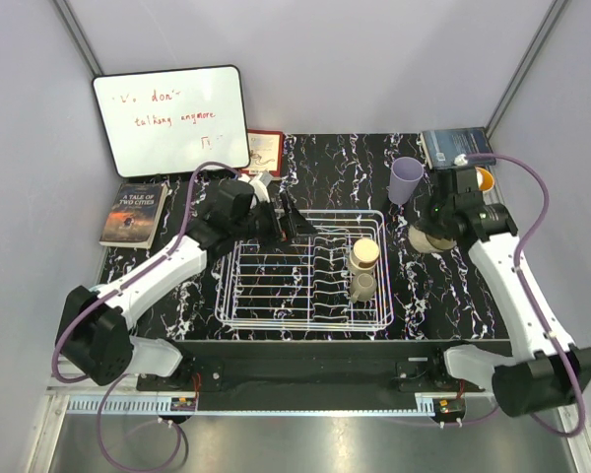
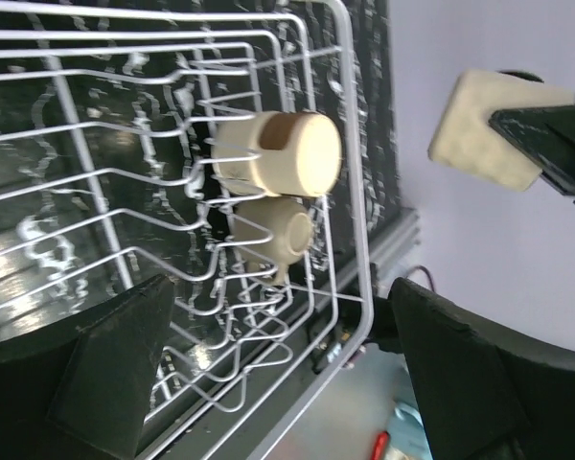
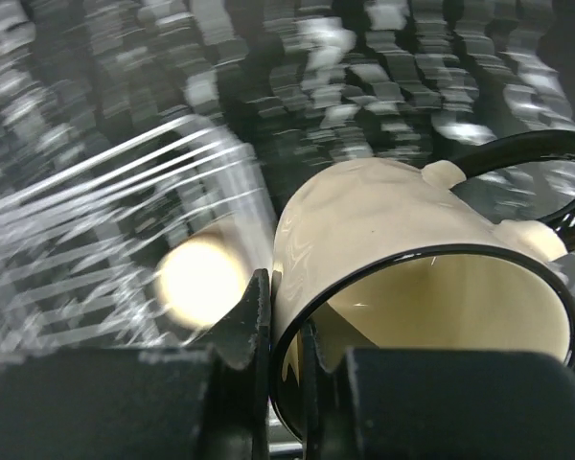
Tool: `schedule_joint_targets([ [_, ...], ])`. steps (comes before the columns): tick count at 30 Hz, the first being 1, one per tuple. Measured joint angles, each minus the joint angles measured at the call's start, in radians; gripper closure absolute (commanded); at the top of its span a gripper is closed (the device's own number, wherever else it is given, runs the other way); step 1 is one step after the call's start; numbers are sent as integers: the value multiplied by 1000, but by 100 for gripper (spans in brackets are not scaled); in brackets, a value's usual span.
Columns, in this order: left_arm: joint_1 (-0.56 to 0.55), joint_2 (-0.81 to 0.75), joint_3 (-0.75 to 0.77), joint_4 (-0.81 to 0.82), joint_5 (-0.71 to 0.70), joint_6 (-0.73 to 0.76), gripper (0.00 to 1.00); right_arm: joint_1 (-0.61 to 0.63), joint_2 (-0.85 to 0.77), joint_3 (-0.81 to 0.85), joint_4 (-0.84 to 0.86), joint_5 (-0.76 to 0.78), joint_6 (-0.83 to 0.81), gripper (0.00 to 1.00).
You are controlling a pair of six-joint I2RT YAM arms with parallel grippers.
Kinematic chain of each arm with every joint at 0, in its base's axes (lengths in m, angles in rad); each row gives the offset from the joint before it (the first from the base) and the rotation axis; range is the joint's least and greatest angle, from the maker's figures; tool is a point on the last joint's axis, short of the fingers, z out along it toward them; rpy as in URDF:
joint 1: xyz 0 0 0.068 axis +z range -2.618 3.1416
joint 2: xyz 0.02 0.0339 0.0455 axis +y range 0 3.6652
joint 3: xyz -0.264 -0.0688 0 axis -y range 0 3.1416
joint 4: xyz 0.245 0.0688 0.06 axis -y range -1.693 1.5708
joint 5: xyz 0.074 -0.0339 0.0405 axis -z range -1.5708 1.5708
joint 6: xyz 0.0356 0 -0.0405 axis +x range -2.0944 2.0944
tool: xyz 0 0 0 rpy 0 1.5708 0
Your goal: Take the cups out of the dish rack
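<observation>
The white wire dish rack (image 1: 305, 324) sits mid-table with two cups at its right end: a cream and tan cup (image 1: 363, 254) and a small olive-grey cup (image 1: 361, 287). The left wrist view shows both, the cream cup (image 2: 287, 153) above the smaller cup (image 2: 273, 235), lying among the rack (image 2: 366, 259) wires. My left gripper (image 1: 286, 219) hovers open over the rack's back middle part with nothing between its fingers (image 2: 115, 374). Right of the rack, my right gripper (image 3: 286, 297) is shut on the rim of a cream cup with a black rim (image 3: 402, 240). A lavender cup (image 1: 406, 179) stands on the table behind it.
A whiteboard (image 1: 172, 120) leans at the back left, with a book (image 1: 135, 213) lying below it. A red card (image 1: 264, 151) stands at the back centre. A blue book (image 1: 457, 146) and an orange object (image 1: 485, 179) are at the back right.
</observation>
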Motion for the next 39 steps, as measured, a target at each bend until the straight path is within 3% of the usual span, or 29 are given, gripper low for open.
schedule_joint_targets([
  [6,3,-38,29,-117,-95,33,1,-177,124,0,-60,132,-7,100],
  [19,4,-49,23,-188,-148,67,1,-436,380,26,-10,156,105,100],
  [26,4,-49,20,-196,-148,78,1,-463,595,167,31,151,151,100],
  [39,4,-51,-5,-238,-157,85,2,-472,777,298,50,187,150,100],
])
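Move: The black-rimmed cream cup, already held by its rim in the right hand, is bound for bare counter about 9 cm ahead of that hand, 20 cm to its right and 20 cm below. The orange-lined mug stands some 20 cm ahead and 21 cm right, the purple cup about 20 cm ahead and 2 cm right; the rack's cream cup lies roughly 2 cm ahead, 9 cm left. From the left hand, that spot is about 10 cm ahead and 42 cm right. The black-rimmed cream cup, still pinched at its rim, is carried by the right hand about 19 cm to the right and 15 cm down, swinging away from the rack; midway the path bends forward, some 10 cm, towards the orange-lined mug. The wrist turns roughly 40 degrees clockwise and tips the fingers further down. The left hand, wide open and empty, drifts 4 cm left over the rack and sinks 3 cm. ##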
